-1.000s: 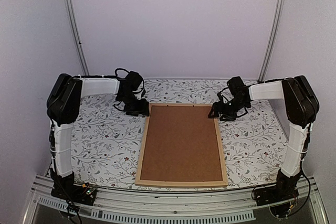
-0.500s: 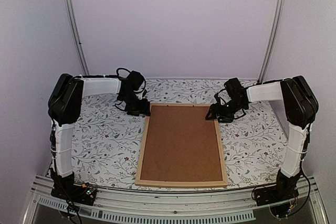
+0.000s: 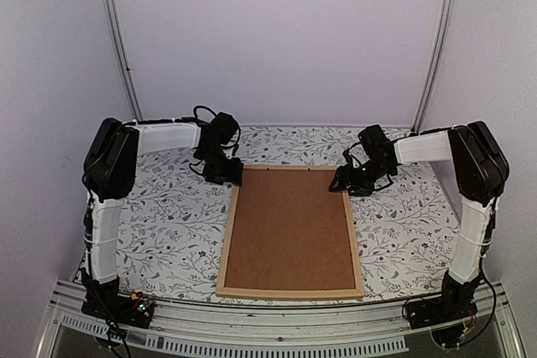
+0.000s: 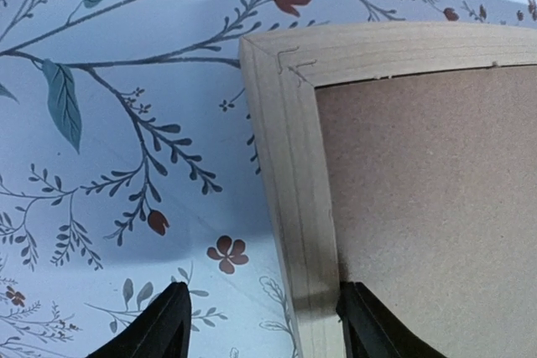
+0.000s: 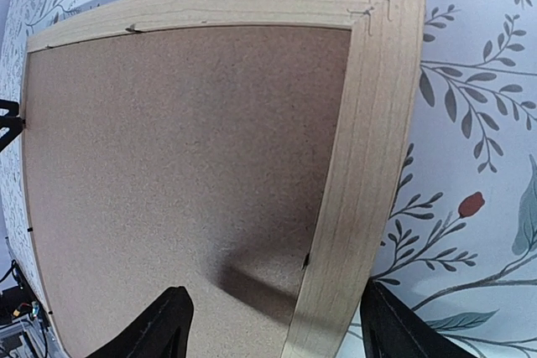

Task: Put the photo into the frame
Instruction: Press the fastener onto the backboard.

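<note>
The frame (image 3: 228,232), made of thin light-wood bars, lies flat in the middle of the table. A plain brown backing board (image 3: 289,228) fills it. The photo is hidden. My left gripper (image 3: 228,178) is at the frame's far left corner. It is open, and its fingers (image 4: 164,329) straddle the left bar (image 4: 289,165), one over the cloth and one at the board's (image 4: 428,190) edge. My right gripper (image 3: 342,182) is at the far right corner, also open. It straddles the right bar (image 5: 369,140), with one finger (image 5: 168,324) over the board (image 5: 185,165).
A floral tablecloth (image 3: 168,215) covers the table on both sides of the frame. A metal rail (image 3: 277,324) runs along the near edge by the arm bases. Two slanted metal uprights (image 3: 117,39) stand against the back wall.
My left gripper has shifted very slightly right at the frame's far left corner. The right gripper has edged slightly left at the far right corner. The frame has not moved.
</note>
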Tool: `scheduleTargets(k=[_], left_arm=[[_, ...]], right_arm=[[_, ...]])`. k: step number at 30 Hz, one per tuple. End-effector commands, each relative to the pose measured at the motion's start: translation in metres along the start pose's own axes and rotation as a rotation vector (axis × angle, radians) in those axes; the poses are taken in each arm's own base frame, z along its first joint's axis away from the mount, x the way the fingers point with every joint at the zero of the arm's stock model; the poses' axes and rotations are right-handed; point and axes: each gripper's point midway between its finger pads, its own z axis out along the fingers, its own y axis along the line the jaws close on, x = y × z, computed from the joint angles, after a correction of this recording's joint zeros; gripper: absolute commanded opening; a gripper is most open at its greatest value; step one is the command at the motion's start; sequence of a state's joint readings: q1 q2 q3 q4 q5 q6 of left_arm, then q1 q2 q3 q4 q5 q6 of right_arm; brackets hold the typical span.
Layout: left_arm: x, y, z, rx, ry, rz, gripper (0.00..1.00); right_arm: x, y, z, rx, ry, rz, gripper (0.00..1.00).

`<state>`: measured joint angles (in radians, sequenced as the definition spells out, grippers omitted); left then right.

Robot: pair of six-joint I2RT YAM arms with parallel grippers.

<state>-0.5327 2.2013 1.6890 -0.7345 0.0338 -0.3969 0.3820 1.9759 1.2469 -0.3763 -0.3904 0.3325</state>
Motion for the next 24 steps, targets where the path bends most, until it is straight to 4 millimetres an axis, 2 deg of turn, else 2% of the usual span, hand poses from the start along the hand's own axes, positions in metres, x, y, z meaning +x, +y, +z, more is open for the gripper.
scheduleTargets(k=[1,8,11,15,22,24], left_arm=[[0.035,-0.017,0.037,-0.019,0.111,0.042,0.64],[0.035,-0.021,0.043,-0.021,0.112,0.050,0.64],[0.029,-0.021,0.037,-0.029,0.086,0.054,0.65],[0.011,-0.026,0.016,-0.014,0.013,0.064,0.71],[-0.019,-0.038,-0.040,0.056,-0.159,0.060,0.98],[-0.024,-0.039,-0.052,0.074,-0.193,0.056,1.00]], right_arm=[[0.015,0.007,0.011,-0.016,0.030,-0.006,0.72],[0.022,0.009,0.016,-0.026,0.042,0.000,0.71],[0.025,0.008,0.017,-0.019,0.048,0.000,0.71],[0.020,0.007,0.011,0.001,0.036,-0.009,0.71],[0.000,0.002,-0.017,0.035,-0.032,-0.006,0.73],[-0.005,0.003,-0.027,0.048,-0.050,-0.014,0.73]])
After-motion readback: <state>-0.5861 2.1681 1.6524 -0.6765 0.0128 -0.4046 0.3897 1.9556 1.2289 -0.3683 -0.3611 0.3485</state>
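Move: The left hand straddles the frame's left bar, its right finger already at the fastener on that bar's inner edge, about 2 cm right, 1 cm ahead and 1 cm below the hand point. The frame's far left corner lies some 7 cm straight ahead, and the far bar's nearest fastener about 6 cm ahead and 8 cm right. From the right hand, the left-bar fastener is roughly 28 cm left and 1 cm ahead, slightly below. With its right finger on the left-bar fastener, the left hand pushes about 2.5 cm to the right, inward from the bar over the backboard and a touch down, then stops. Its fingers next spread from two-thirds to almost fully open, and it lifts and draws back about 1 cm each, the finger leaving the fastener. The right hand stays astride the right bar. ##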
